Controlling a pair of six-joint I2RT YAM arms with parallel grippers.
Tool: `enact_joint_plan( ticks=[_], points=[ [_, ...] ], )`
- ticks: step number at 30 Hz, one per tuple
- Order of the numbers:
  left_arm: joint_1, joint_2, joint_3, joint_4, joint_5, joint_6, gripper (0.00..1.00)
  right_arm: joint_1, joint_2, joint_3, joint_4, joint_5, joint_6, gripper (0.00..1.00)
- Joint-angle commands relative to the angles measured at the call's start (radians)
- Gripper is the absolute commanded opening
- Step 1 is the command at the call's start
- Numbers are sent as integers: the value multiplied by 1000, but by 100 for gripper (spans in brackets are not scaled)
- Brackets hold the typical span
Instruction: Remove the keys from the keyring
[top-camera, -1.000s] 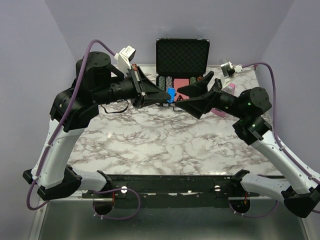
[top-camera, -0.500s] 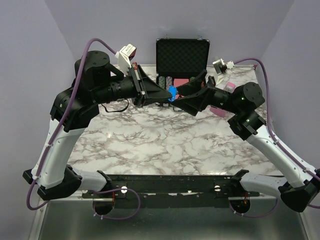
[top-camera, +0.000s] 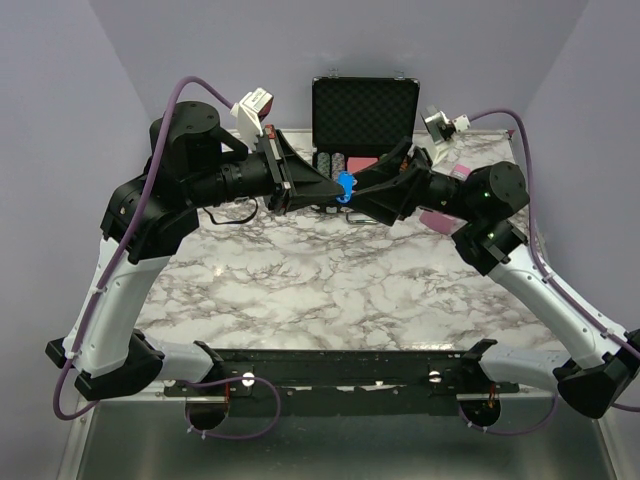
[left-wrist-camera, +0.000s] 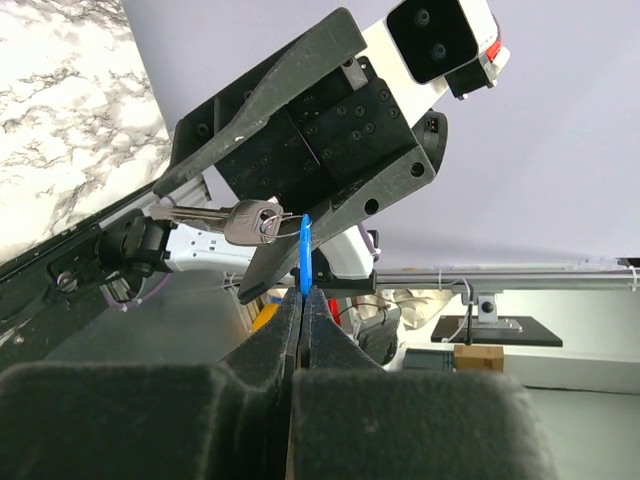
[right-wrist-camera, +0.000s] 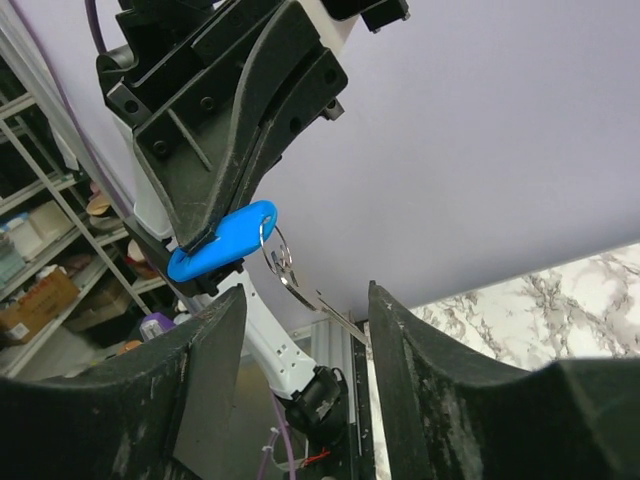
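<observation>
My left gripper is shut on the blue plastic head of the keys and holds it in the air above the back of the table. In the left wrist view the blue head stands edge-on between the closed tips of the left gripper. The thin silvery keyring passes through the blue head, and a flat metal key hangs from it. My right gripper is open, one finger on each side of that metal key, which also shows as the silver key.
An open black chip case stands at the back centre with chips in front of it. A pink object lies behind the right arm. The marble table stretches below both grippers.
My right gripper has moved slightly left beside the blue head, and its jaws have narrowed around the hanging metal key. The left gripper has stayed still and shut.
</observation>
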Motion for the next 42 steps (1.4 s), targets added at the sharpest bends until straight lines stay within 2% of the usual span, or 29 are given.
enact_joint_plan(
  ticks=[1, 12, 24, 28, 36, 42],
  points=[
    [-4, -15, -3, 24, 34, -24, 0, 7, 1, 31, 54, -45, 29, 58],
    [-3, -12, 0, 25, 37, -24, 0, 6, 9, 35, 83, -66, 58, 34],
    [-3, -13, -5, 27, 39, -26, 0, 7, 23, 29, 126, -74, 89, 33],
    [-3, -13, -7, 27, 39, -24, 0, 7, 30, 34, 128, -77, 91, 29],
    [-3, -16, -10, 25, 36, -23, 0, 7, 29, 29, 148, -108, 115, 8],
    [-3, -27, -42, 54, 37, -27, 0, 6, 1, 8, 126, -118, 112, 1]
  ],
)
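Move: The keys hang almost between my open right fingers, about 1 cm forward of the point between the pads and 1 cm below it. The ring lies about 1 cm back, 1 cm left and 1 cm above that point. The blue tag is some 2 cm back, 3 cm left and 1 cm up. From my left hand, which already holds the tag, the keys are about 3 cm forward and 4 cm right, near its height. I hold my left hand still and keep the blue tag pinched, while my right fingers close from a bit over half open to nearly shut, pinching the key end where it meets the ring. As they narrow, my right hand eases back and up about 1.5 cm, dips briefly forward and down, then draws back again, turning roughly 5 degrees counter-clockwise. ##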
